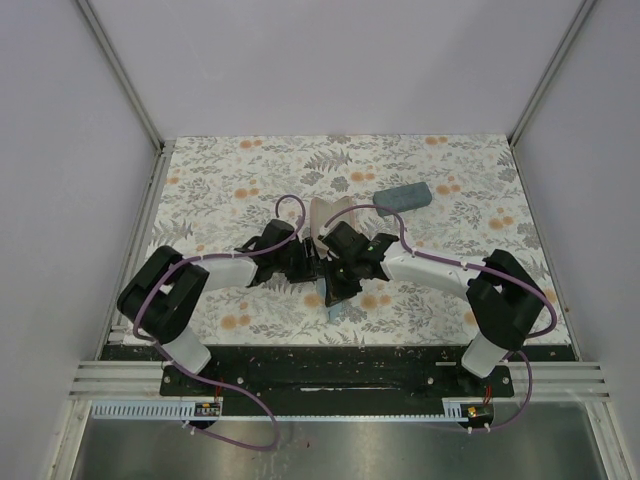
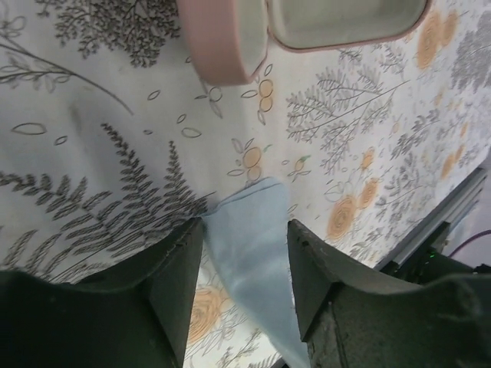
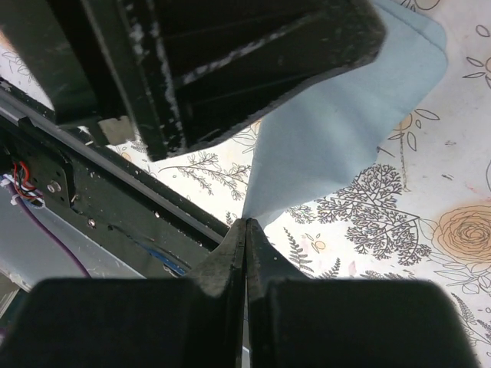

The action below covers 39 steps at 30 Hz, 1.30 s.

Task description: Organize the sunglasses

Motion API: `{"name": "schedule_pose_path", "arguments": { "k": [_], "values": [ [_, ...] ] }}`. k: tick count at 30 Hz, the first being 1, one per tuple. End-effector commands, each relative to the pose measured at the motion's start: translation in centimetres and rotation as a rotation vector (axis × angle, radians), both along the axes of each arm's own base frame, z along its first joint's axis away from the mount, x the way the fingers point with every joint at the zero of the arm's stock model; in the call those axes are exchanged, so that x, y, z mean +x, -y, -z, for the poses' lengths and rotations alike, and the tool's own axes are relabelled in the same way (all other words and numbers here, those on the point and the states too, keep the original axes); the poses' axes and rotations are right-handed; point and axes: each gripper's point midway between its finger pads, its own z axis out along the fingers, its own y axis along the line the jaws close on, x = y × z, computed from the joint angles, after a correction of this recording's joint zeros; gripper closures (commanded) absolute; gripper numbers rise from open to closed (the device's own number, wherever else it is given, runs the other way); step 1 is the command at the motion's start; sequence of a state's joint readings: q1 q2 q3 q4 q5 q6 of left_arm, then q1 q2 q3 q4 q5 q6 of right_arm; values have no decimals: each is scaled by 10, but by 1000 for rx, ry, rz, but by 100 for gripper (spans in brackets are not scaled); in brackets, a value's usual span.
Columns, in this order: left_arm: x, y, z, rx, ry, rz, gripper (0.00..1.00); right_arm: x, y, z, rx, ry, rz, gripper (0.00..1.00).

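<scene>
No sunglasses show in any view. A light blue cloth [image 3: 345, 130] hangs from its corner, and my right gripper [image 3: 246, 221] is shut on that corner. In the left wrist view the cloth [image 2: 253, 253] passes through the gap of my left gripper [image 2: 245, 226], which stands open, its fingers [image 2: 180, 268] apart from the fabric on both sides. From above, both grippers meet at the table's middle, left gripper [image 1: 313, 268] and right gripper [image 1: 336, 288], with the cloth [image 1: 336, 308] drooping below them. The pink case [image 2: 230, 38] lies open just beyond, its tray [image 2: 345, 19] showing nothing inside.
A grey-blue case [image 1: 403, 197] lies shut at the back right of the floral table [image 1: 230, 170]. The open pink case [image 1: 333, 215] sits right behind the grippers. The table's black front rail [image 3: 115, 184] runs in front of the grippers.
</scene>
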<state>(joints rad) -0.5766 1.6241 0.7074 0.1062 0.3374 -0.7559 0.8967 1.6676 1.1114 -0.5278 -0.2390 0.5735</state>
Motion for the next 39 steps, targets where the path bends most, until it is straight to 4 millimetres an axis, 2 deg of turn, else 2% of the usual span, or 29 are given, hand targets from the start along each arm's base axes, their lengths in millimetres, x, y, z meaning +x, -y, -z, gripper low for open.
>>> {"name": "schedule_pose_path", "arguments": {
  "k": [1,5,9,11,13,18,24,28,32,39],
  "values": [
    [4,14,4,-52,-25,-30,50,-2,-5,-3,36,5,-29,100],
    [2,13,6,-28,-26,-33,62,-1,-3,-3,32,10,-23,100],
    [2,10,7,-18,-15,-38,87,-1,-2,-1,26,10,-22,100],
    [4,13,5,-23,-7,-31,96,0,-2,1,23,14,-21,100],
    [8,15,3,-22,2,-27,100,1,-2,2,18,14,-20,100],
    [21,21,-17,-19,50,-8,100,13,5,1,33,28,21,100],
    [50,34,-63,-21,149,1,100,36,6,-13,71,70,51,100],
    [73,37,-89,-10,181,-14,100,59,7,-24,88,106,75,100],
    [97,36,-106,-28,203,-35,100,86,11,-37,108,148,110,100],
    [147,30,-117,-25,222,-83,100,137,20,-53,117,219,171,100]
  ]
}}
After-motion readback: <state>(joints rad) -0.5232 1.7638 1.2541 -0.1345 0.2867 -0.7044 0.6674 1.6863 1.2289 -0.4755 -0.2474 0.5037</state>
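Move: The left hand is open at the far corner of the light blue cloth, whose middle lies about 4 cm back and 2 cm to its right, 1 cm lower. The pink case stands open some 13 cm ahead of that hand, 3 cm right and 2 cm lower; the grey case is 20 cm ahead and 21 cm right. For the right hand, already holding the cloth's near end, the pink case is about 21 cm straight ahead, 6 cm lower. Pinching the cloth's far corner after easing about 1 cm right and down, the left hand shuts fully, then carries it forward some 12 cm and up about 11, with a slight shift right, towards and over the open pink case. The right hand keeps its pinch on the near end and follows about 10 cm forward, then also up 4 cm. ##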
